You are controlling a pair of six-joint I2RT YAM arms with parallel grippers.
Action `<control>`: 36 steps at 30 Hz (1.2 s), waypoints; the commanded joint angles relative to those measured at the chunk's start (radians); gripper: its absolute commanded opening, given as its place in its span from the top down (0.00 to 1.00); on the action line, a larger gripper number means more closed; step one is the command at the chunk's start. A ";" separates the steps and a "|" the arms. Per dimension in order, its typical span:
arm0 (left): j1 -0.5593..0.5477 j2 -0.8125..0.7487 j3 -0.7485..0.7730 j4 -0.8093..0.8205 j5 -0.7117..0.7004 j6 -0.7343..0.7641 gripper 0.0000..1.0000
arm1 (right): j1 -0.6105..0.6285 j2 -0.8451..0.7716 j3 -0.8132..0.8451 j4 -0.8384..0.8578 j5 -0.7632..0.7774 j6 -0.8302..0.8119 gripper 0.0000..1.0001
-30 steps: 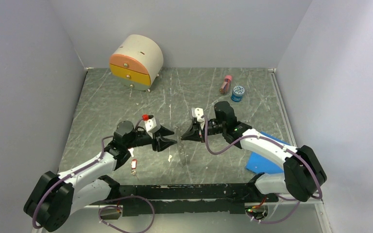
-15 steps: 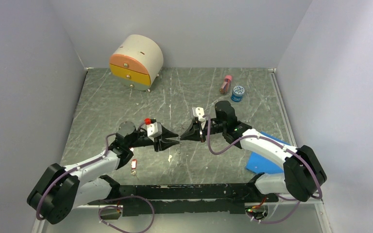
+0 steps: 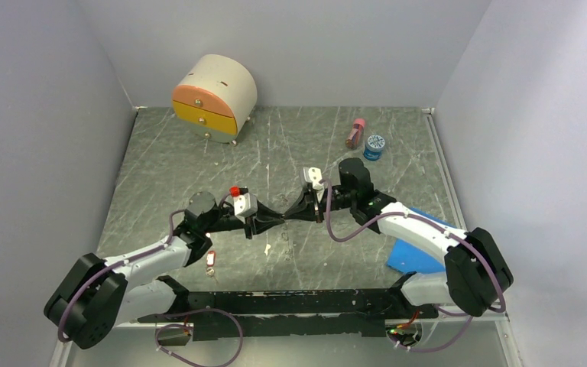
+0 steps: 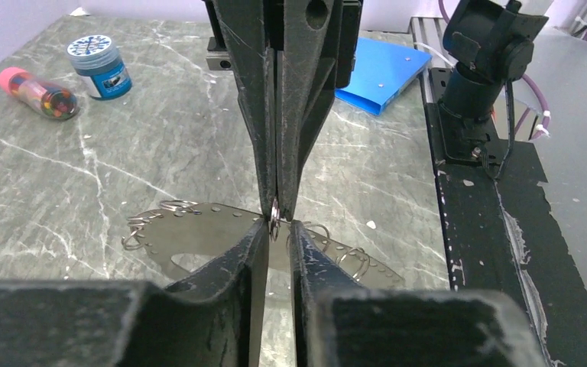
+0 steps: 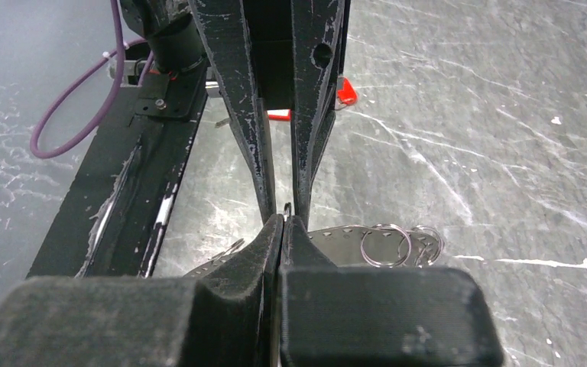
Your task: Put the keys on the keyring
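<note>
My two grippers meet tip to tip above the middle of the table. The right gripper (image 3: 288,217) (image 5: 282,223) is shut on a small metal ring (image 5: 287,206) (image 4: 274,222) that stands edge-on. My left gripper (image 3: 278,220) (image 4: 277,229) has one finger on each side of that ring, with a narrow gap still between them. Under the tips lies the keyring (image 4: 199,229) (image 5: 336,241), a flat, hand-wide metal piece with holes along its rim and several small split rings on it. I cannot tell whether it hangs from the held ring. One of the keys (image 3: 211,261), with a red tag, lies beside the left arm.
A round-topped drawer box (image 3: 214,98) stands at the back left. A pink bottle (image 3: 355,133) and a blue-lidded jar (image 3: 374,146) sit at the back right. A blue folder (image 3: 416,248) lies under the right arm. A black rail (image 3: 298,302) runs along the near edge.
The left gripper has moved right until its tips reach the right gripper's tips, and its jaws have narrowed around the small ring. The right arm has stayed still.
</note>
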 commanded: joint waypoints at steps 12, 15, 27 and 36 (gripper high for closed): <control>-0.004 -0.145 0.108 -0.317 -0.144 0.079 0.98 | -0.002 -0.050 -0.008 0.079 0.078 0.012 0.59; -0.004 -0.150 0.194 -0.551 -0.158 0.146 0.98 | -0.002 -0.071 -0.020 0.081 0.113 0.004 0.49; -0.026 -0.064 0.536 -1.260 -0.287 0.344 0.97 | -0.001 -0.054 -0.022 0.111 0.128 0.020 0.46; -0.083 0.102 0.765 -1.556 -0.458 0.380 0.97 | 0.044 0.016 -0.023 0.243 0.122 0.095 0.51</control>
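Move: Right between the two sets of fingertips is the small ring on the keyring's metal band, about 1 cm right of the left hand and 1 cm left of the right hand, level with both and already pinched by the right. The band hangs roughly 4 cm below the left hand and 1 cm to its right. On the table some 16 cm below lie two red-tagged keys: the farther key about 21 cm left, the nearer key some 19 cm left and 7 back. Closing its slightly open fingers on the small ring, the left hand takes it over while the right hand opens about halfway and lets go. Keeping its pinch, the left hand draws some 4.5 cm left and a little forward, rising slightly before sinking back, and its fingers tip down about 40 degrees. The right hand eases about 2 cm forward. ##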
